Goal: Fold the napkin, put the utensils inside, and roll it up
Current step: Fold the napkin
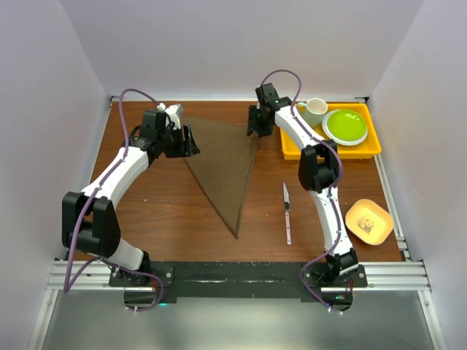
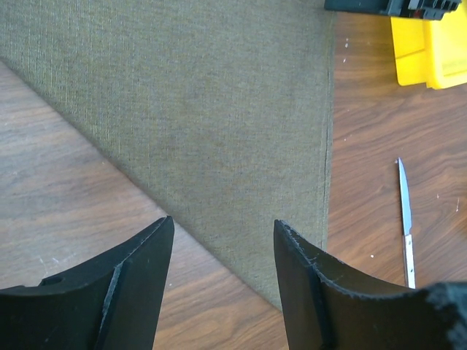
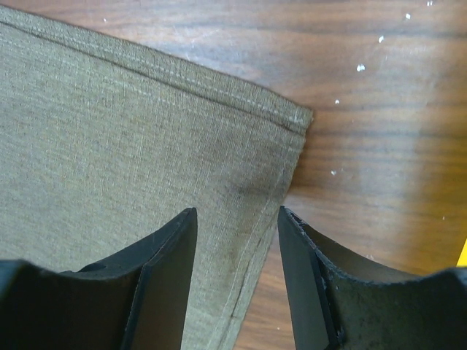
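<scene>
The dark brown napkin [image 1: 222, 164] lies flat on the wooden table, folded into a triangle with its point toward the near edge. My left gripper [image 1: 190, 141] hovers at its back left corner, open; in the left wrist view the jaws [image 2: 222, 237] stand apart over the napkin's [image 2: 204, 109] slanted edge and hold nothing. My right gripper [image 1: 256, 125] is at the back right corner, open, its jaws [image 3: 237, 222] astride the hemmed side edge of the napkin [image 3: 131, 168], which lies flat. The silver knife [image 1: 287, 213] lies right of the napkin, also seen as a thin knife [image 2: 406, 219] from the left wrist.
A yellow tray [image 1: 292, 151] at the back right holds a pale cup [image 1: 315, 111] and a green plate [image 1: 345, 126]. A small orange dish [image 1: 370, 221] sits near the right edge. White walls enclose the table on three sides.
</scene>
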You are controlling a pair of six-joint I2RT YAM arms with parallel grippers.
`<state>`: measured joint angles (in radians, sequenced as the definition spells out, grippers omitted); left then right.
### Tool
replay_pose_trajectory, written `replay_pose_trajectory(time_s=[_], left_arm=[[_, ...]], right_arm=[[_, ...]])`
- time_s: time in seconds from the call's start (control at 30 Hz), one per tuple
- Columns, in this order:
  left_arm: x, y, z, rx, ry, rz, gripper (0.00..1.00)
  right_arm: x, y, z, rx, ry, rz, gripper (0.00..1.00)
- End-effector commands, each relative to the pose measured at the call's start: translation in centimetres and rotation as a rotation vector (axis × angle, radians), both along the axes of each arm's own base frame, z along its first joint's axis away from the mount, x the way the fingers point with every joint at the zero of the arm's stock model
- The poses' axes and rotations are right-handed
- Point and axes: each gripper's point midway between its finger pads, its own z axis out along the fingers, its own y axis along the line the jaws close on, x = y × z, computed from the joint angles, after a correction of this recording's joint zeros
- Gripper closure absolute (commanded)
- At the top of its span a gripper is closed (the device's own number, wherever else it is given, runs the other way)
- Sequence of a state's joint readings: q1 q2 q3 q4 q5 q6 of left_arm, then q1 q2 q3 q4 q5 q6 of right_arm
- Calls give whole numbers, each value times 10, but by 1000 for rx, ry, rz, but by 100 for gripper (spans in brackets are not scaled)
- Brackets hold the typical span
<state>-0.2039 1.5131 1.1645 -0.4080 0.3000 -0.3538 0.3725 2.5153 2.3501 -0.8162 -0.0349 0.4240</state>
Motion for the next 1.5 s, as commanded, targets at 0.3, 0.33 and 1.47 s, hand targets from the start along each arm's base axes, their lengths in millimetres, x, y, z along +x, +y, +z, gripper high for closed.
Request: replay_pose_trajectory(time_s=[0.3,0.33,1.47], left_arm=[[-4,6,1,13,-4,29,39],[-2,6,2,4,-6,39,38],[21,-3,22,-133,-112,133,37]], right_arm=[[24,-7,-20,-82,-68,38,47],[24,-6,-23,-84,-66,38,48],[42,-3,53,-54,-238,8,92]])
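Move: The napkin's far right-hand corner lies just past the right fingertips, about 3 cm ahead, 2 cm to their right and 3 cm below. The yellow tray's middle is some 24 cm to the right and 2 cm ahead, with the mug around 18 cm right and 8 cm ahead. The knife is roughly 29 cm back and 8 cm right. From the left hand the corner is about 19 cm ahead, 24 cm right and 13 cm lower. The right fingers, half open at first, shut fully on the top layer of the napkin's far right corner. To get there the hand sinks about 2.5 cm while easing a couple of centimetres forward and to the right, tilting slightly; with the pinch made, it rises about 3 cm, creeping a little farther forward. ##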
